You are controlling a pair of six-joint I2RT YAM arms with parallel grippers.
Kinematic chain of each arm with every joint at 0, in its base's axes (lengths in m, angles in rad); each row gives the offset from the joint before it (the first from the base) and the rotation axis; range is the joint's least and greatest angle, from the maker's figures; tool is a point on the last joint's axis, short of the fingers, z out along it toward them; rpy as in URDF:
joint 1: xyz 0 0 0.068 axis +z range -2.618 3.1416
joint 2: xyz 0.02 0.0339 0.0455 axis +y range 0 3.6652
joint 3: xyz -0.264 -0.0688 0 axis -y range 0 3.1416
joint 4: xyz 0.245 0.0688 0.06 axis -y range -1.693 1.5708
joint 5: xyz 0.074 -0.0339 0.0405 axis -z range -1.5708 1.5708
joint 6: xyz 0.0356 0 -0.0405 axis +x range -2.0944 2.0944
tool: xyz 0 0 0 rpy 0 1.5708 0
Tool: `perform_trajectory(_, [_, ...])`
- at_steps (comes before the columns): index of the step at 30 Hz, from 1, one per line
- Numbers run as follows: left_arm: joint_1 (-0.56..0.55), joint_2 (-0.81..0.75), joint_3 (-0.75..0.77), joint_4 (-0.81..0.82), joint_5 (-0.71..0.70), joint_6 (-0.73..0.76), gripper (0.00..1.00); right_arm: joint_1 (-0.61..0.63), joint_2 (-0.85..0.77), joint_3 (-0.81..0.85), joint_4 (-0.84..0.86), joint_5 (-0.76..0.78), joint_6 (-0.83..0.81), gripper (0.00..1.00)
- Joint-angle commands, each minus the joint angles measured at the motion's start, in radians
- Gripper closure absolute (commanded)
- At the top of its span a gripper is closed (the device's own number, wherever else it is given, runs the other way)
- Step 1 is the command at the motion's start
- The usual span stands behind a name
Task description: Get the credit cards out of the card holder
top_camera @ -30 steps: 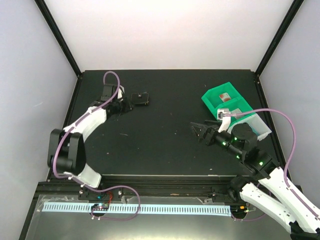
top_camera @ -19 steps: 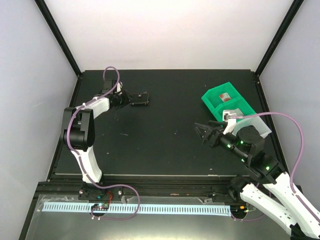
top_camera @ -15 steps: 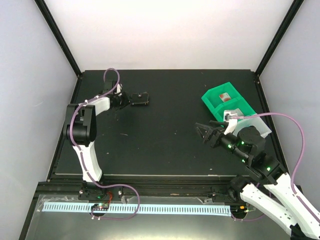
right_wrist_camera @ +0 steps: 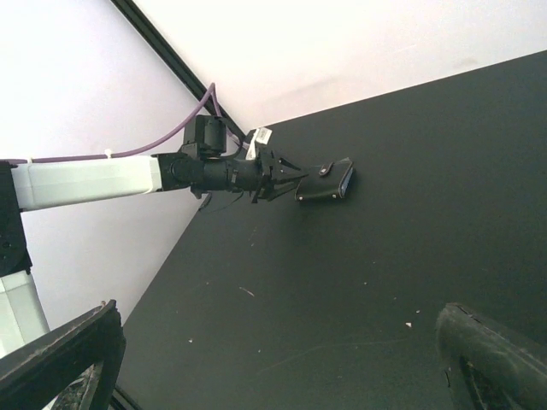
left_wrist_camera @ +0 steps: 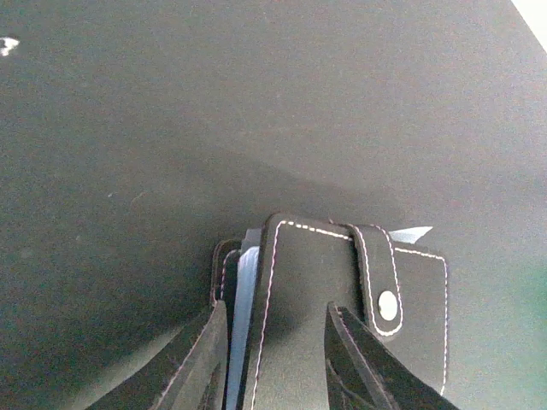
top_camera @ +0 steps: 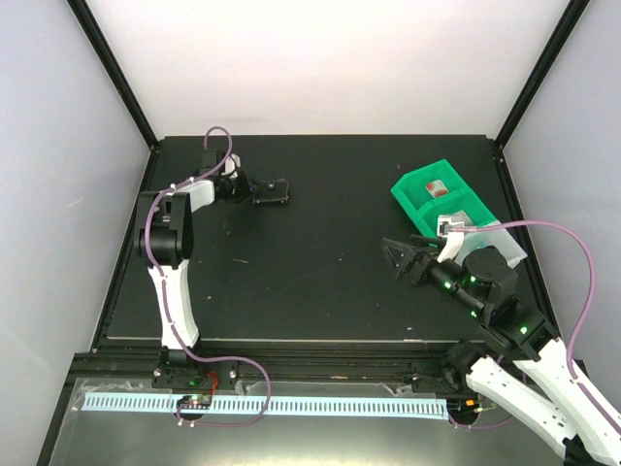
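The card holder lies at the back left of the black table, folded, black with white stitching and a snap tab. A pale blue-grey inner layer shows along its left edge. My left gripper reaches it from the left; its jaws are closing on the holder's front cover, one finger outside, the other across the cover. From the right wrist, the holder sits at that gripper's tips. No credit cards show at the holder. My right gripper hangs open and empty, far right.
A green tray stands at the back right with a small red thing in it, perhaps a card. A clear tray adjoins it, partly under my right arm. The table's left edge runs close behind the left arm.
The left arm has stretched back and its gripper has moved down, from apart from the holder onto its left edge. The right gripper has shifted slightly right.
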Motion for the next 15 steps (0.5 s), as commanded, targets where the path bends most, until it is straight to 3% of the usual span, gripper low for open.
perform_trajectory(1, [0.004,0.044,0.061,-0.02,0.053,-0.017,0.68,0.008,-0.007,-0.006,-0.002,0.018,0.016,0.0])
perform_trajectory(9, [-0.009,0.04,0.055,-0.035,0.056,-0.016,0.82,0.008,-0.037,-0.013,-0.013,0.024,0.023,0.0])
perform_trajectory(15, [-0.015,0.017,0.021,-0.039,0.057,-0.002,0.98,0.007,-0.054,-0.014,-0.027,0.016,0.028,0.0])
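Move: My left hand's part-open fingers already straddle the left edge of the card holder's cover. The holder's middle is about 5 cm to my right and 1 cm ahead, some 1 cm lower. The snap button on its strap sits roughly 3 cm ahead and 5 cm to the right, about level with my fingertips. From my idle right hand the holder lies about 35 cm ahead, 29 cm left and 29 cm below. I close my left fingers from about a third open to nearly shut, pinching the left edge of the card holder's cover between the tips, beside the exposed cards. The hand stays almost in place as they close, easing less than 1 cm right and down. ##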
